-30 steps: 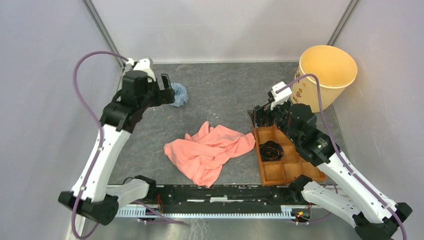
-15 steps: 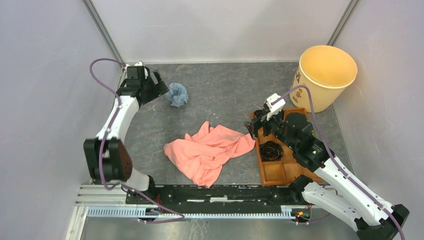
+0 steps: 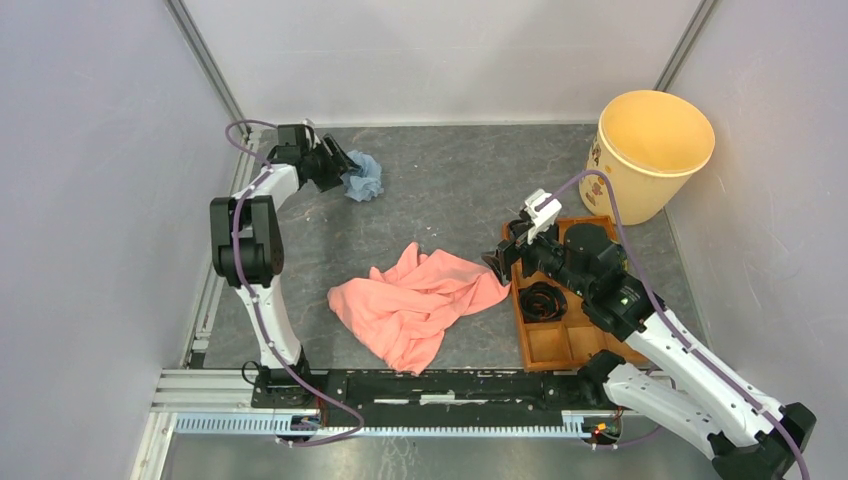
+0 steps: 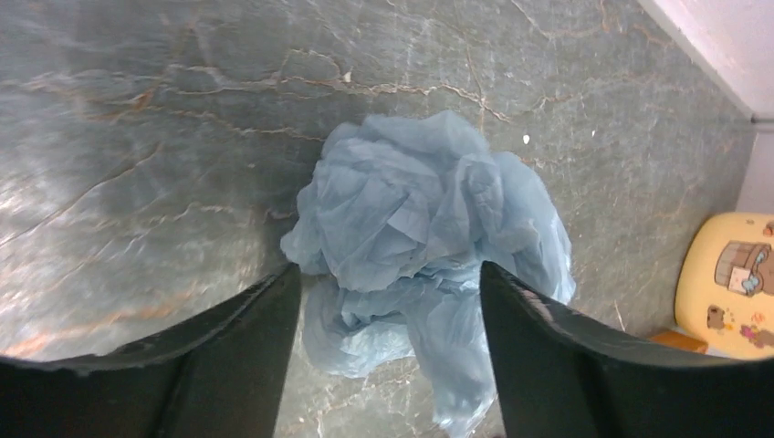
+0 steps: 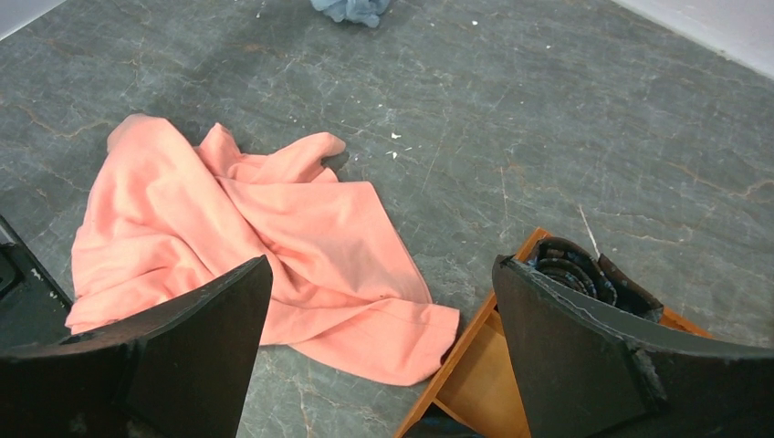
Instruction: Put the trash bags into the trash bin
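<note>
A crumpled light-blue trash bag (image 3: 363, 181) lies on the grey floor at the back left. My left gripper (image 3: 338, 170) is open, low at the bag. In the left wrist view the bag (image 4: 429, 210) sits between and just beyond the two spread fingers of the left gripper (image 4: 388, 274). The yellow-tan trash bin (image 3: 655, 150) stands upright at the back right, far from the bag; its pictured side shows in the left wrist view (image 4: 730, 274). My right gripper (image 3: 497, 258) is open and empty, and in the right wrist view this gripper (image 5: 383, 269) hangs over the cloth's edge.
A pink cloth (image 3: 415, 300) lies crumpled mid-floor, also seen in the right wrist view (image 5: 246, 219). A brown compartmented wooden tray (image 3: 570, 345) lies right of it with a black coiled item (image 3: 542, 300) inside. Grey walls close in on three sides.
My left arm has stretched out toward the back and come down, bringing its open fingers around the near side of the blue bag. My right gripper has shifted slightly left and nearer.
</note>
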Robot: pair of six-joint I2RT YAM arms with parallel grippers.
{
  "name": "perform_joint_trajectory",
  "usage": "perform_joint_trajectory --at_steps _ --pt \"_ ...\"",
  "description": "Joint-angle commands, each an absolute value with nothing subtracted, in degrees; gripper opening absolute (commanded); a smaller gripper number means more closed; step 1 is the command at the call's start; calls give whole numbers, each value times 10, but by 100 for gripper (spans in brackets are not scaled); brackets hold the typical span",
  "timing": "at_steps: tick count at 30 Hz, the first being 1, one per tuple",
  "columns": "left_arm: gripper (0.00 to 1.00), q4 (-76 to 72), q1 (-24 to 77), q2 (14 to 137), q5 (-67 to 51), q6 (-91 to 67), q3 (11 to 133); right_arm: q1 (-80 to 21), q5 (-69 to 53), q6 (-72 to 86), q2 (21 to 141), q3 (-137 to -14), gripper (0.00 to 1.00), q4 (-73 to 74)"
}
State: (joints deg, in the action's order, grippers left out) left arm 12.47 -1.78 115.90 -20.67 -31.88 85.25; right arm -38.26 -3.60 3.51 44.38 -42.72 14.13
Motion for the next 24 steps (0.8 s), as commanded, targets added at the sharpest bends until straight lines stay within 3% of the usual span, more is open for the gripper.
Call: perform_joint_trajectory --at_steps 1,7,8,16,24 --pt "60 74 -16 1196 -273 -366 874 -386 -53 62 450 -424 98 126" --pt "8 74 -7 1169 -304 -382 861 -385 -65 85 472 -416 98 124" --pt "3 77 -7 1153 -305 -391 845 -385 -66 85 477 -417 98 126" --pt "2 32 38 938 -330 -448 653 -386 -98 69 543 -425 98 81" --pt "2 -14 126 772 -305 -471 482 -406 -133 119 693 -489 98 -16"
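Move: The crumpled blue trash bag lies right at the left hand's half-open fingers, its middle about 3 cm to the right, 1 cm ahead and 3 cm below; the pink cloth's middle is some 33 cm back and 21 cm to the right of this hand. From the right hand the same bag is roughly 30 cm ahead, 29 cm to the left and 18 cm lower, with the cloth's middle about 12 cm left and 3 cm back, and the wooden tray some 20 cm right and 4 cm back. The left hand eases down and to the right by 2 to 3 cm while its already closing fingers shut on the blue bag, then lifts the bag off the table and carries it back some 15 cm towards the pink cloth, rightwards and up as it goes, about 12 cm above its lowest point, rolling its left side down and turning clockwise by roughly 15 degrees each. Meanwhile the open, empty right hand sinks about 7 cm and tips some 15 degrees further down over the cloth's right-hand part, swinging left and slightly forward late on, so the two hands draw together. ##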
